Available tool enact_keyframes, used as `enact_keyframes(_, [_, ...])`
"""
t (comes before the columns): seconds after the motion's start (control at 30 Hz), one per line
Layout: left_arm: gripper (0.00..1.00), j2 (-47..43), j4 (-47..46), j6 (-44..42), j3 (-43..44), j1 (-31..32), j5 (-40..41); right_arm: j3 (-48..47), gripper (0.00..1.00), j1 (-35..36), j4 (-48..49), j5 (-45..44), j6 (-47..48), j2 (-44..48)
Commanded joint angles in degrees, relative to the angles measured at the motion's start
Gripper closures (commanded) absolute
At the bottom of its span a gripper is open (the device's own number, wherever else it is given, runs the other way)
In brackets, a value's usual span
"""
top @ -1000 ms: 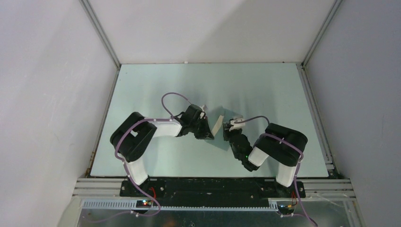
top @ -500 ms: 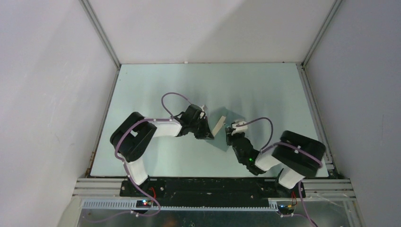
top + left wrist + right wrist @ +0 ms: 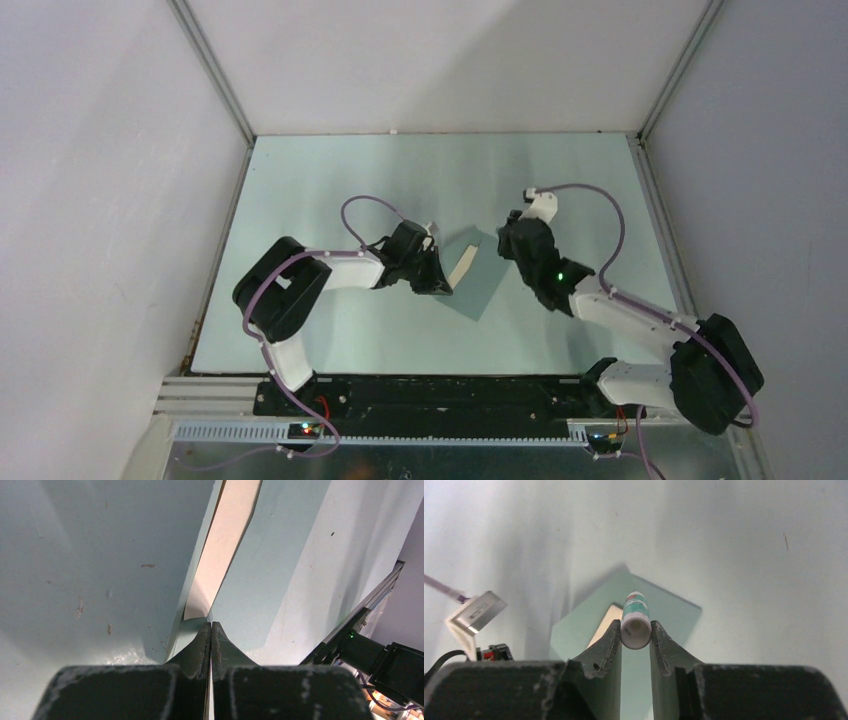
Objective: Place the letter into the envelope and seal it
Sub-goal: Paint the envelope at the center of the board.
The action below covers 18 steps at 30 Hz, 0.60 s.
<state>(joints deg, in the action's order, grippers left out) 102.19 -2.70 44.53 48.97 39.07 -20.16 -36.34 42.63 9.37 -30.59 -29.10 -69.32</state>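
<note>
The teal-grey envelope [image 3: 488, 275] lies mid-table with one edge lifted. My left gripper [image 3: 437, 281] is shut on that lifted edge. In the left wrist view the pinched jaws [image 3: 210, 626] hold the envelope [image 3: 267, 570] ajar, and the tan letter [image 3: 225, 545] shows as a strip inside the gap. From above, the letter [image 3: 461, 266] peeks out at the envelope's left side. My right gripper [image 3: 508, 242] hovers just past the envelope's far right corner. Its fingers [image 3: 635, 626] are shut on a white stick with green bands [image 3: 636, 611], above the envelope [image 3: 669, 612] and the letter [image 3: 607, 621].
Pale green tabletop [image 3: 330, 180] spreads around the envelope, bounded by white walls and metal rails. The left arm's camera housing [image 3: 476, 612] appears at the left of the right wrist view. The right arm's body [image 3: 700, 360] stretches along the table's near right.
The right arm swung from the envelope's near right side up and across to its far right side, carrying the stick. The left arm and the envelope stayed put.
</note>
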Motion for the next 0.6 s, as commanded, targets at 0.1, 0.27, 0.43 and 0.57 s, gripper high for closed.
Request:
enact_keyframes(0.1, [0.98,-0.54,3.04,-1.81,-0.55,-0.85,1.75,-13.02,1.00,-6.67,-30.82,19.62,-6.60,-8.26])
enact_keyframes(0.27, [0.98,-0.51,3.04,-1.69,-0.63,-0.84,1.65,-16.06,1.00,-5.79,-31.81,22.25,-4.87,-12.12])
enact_keyframes(0.43, [0.98,-0.39,3.04,-1.72,-0.63,-0.85,1.52,-15.17,1.00,-2.92,-26.12,19.29,-3.84,-15.36])
enact_keyframes(0.57, [0.98,-0.75,2.97,-1.73,-0.75,-0.92,1.43,-14.40,1.00,-1.24,-22.13,14.49,-3.41,-16.00])
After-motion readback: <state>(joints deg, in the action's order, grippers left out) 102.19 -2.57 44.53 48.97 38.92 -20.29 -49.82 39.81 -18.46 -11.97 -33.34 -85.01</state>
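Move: From the right gripper, which holds the glue stick, the middle of the envelope lies about 3 cm back, 5 cm left and 14 cm below. The cream strip on it is roughly 1 cm back, 7 cm left and just as low. The left fingertips stand some 7 cm back, 9 cm left and 13 cm down; from them the envelope's middle is about 4 cm ahead and 4 cm right, the strip's middle 6 cm ahead and 2 cm right. Lower the right gripper some 9 cm towards the envelope with the glue stick kept in its grip, swinging briefly a little forward and right before drawing back and left, about 4 cm back and 2 cm left in all. Tip the fingers down some 30 degrees on the way, easing off near the end. Keep the left gripper still and shut, its tips on the envelope at the strip's near end. ##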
